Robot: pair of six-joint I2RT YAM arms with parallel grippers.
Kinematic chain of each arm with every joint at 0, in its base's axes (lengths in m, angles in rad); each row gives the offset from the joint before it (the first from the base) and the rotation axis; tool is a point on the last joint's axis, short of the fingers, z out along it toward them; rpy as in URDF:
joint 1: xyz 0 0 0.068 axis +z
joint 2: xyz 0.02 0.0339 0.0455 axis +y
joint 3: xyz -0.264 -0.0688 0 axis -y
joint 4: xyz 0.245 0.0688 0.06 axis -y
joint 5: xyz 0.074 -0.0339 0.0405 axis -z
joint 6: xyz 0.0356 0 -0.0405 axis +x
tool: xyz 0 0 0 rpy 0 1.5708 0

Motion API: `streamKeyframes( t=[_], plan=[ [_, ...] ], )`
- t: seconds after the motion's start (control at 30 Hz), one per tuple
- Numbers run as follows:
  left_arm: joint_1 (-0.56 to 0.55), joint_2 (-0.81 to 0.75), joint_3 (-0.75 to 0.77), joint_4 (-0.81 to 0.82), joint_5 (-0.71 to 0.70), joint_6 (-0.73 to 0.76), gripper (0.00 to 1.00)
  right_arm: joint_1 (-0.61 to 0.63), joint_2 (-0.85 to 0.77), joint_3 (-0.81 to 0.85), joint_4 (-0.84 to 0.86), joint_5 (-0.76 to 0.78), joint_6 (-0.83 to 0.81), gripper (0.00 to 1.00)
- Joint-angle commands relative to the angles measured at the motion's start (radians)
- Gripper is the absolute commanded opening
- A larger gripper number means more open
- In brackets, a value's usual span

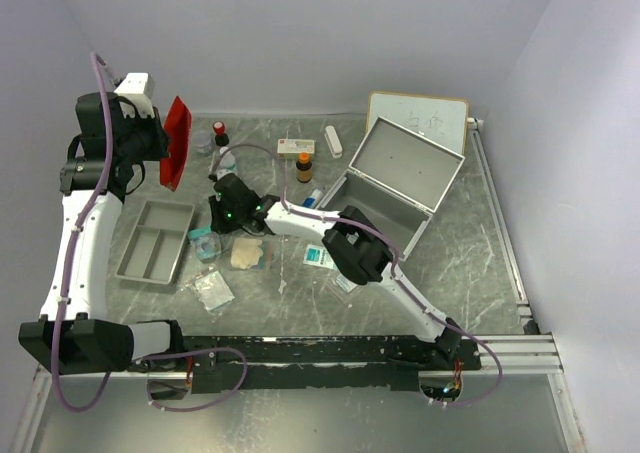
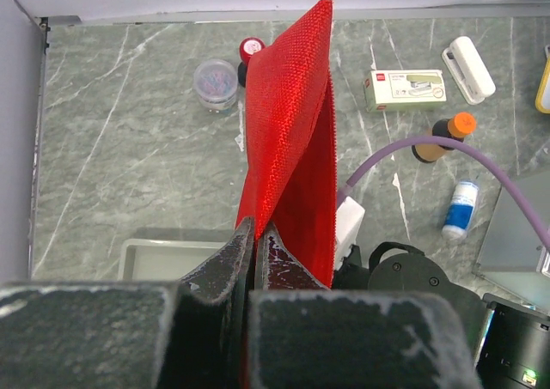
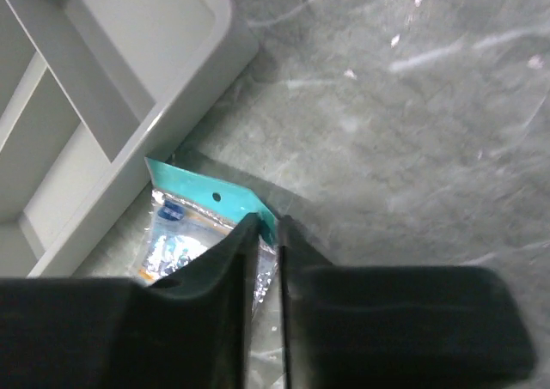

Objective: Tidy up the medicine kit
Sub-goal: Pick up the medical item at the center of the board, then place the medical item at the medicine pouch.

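My left gripper [image 1: 160,145] is raised at the far left and shut on a red fabric pouch [image 1: 177,143], which stands up from the fingers in the left wrist view [image 2: 292,123]; the left gripper's [image 2: 256,230] jaws are pressed together on its lower edge. My right gripper [image 1: 213,228] reaches left, low over the table beside the grey divided tray [image 1: 160,235]. In the right wrist view the right gripper [image 3: 268,226] is closed on the corner of a clear packet with a teal header [image 3: 206,196], lying against the tray's wall [image 3: 172,97]. The open metal box [image 1: 400,173] stands at the right.
Around the back are a brown orange-capped bottle [image 1: 304,166], a white carton [image 1: 296,146], a white stapler-like item [image 1: 333,140], a red-capped bottle [image 1: 220,131] and a clear jar [image 2: 215,82]. A tan packet [image 1: 246,252], clear packet [image 1: 212,288] and teal packet [image 1: 320,257] lie mid-table.
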Motion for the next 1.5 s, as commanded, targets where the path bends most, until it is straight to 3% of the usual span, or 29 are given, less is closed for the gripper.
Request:
streamKeyframes(
  t=[0.0,0.3,0.5,0.8,1.17,1.47],
  plan=[
    [0.008,0.005,0.014,0.008,0.028,-0.001,0.07,0.002,0.031,-0.047,0.010,-0.041,0.015,0.00],
    [0.008,0.006,0.011,0.005,0.036,0.001,0.07,-0.001,-0.140,-0.234,0.058,-0.008,0.019,0.00],
    [0.008,0.002,-0.001,0.003,0.033,0.014,0.07,-0.010,-0.321,-0.252,-0.039,0.069,-0.006,0.00],
    [0.008,-0.006,-0.033,0.029,0.035,0.029,0.07,-0.020,-0.449,-0.126,-0.187,0.133,-0.039,0.00],
    [0.008,-0.023,-0.074,0.035,0.049,0.035,0.07,-0.022,-0.474,-0.053,-0.239,0.146,-0.031,0.00],
    [0.008,-0.022,-0.132,0.077,0.079,0.042,0.07,-0.023,-0.460,0.146,-0.319,0.180,-0.041,0.00]
  ],
)
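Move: The medical item, the teal-topped clear packet, lies at the right hand's fingertips, its middle roughly 4 cm back, 2 cm left and 2 cm below. The grey tray is about 14 cm left and 3 cm back of that hand, the gauze bag some 9 cm right and 6 cm back; the red pouch hangs about 27 cm above, 4 cm forward and 2 cm left. From the left hand the packet is roughly 9 cm back, 7 cm right and 32 cm below. The right hand shuts its part-open fingers on the teal top edge of the packet, draws back a couple of centimetres and some 5 cm to the right low over the table, away from the tray, then lifts the packet about 24 cm, fast at first with a short check near the top, its fingers tilting up a little and staying shut, to come up close on the right of the red pouch. The left hand keeps its pinch on the pouch and, late on, sinks about 4 cm with its fingers tipping slightly down. ##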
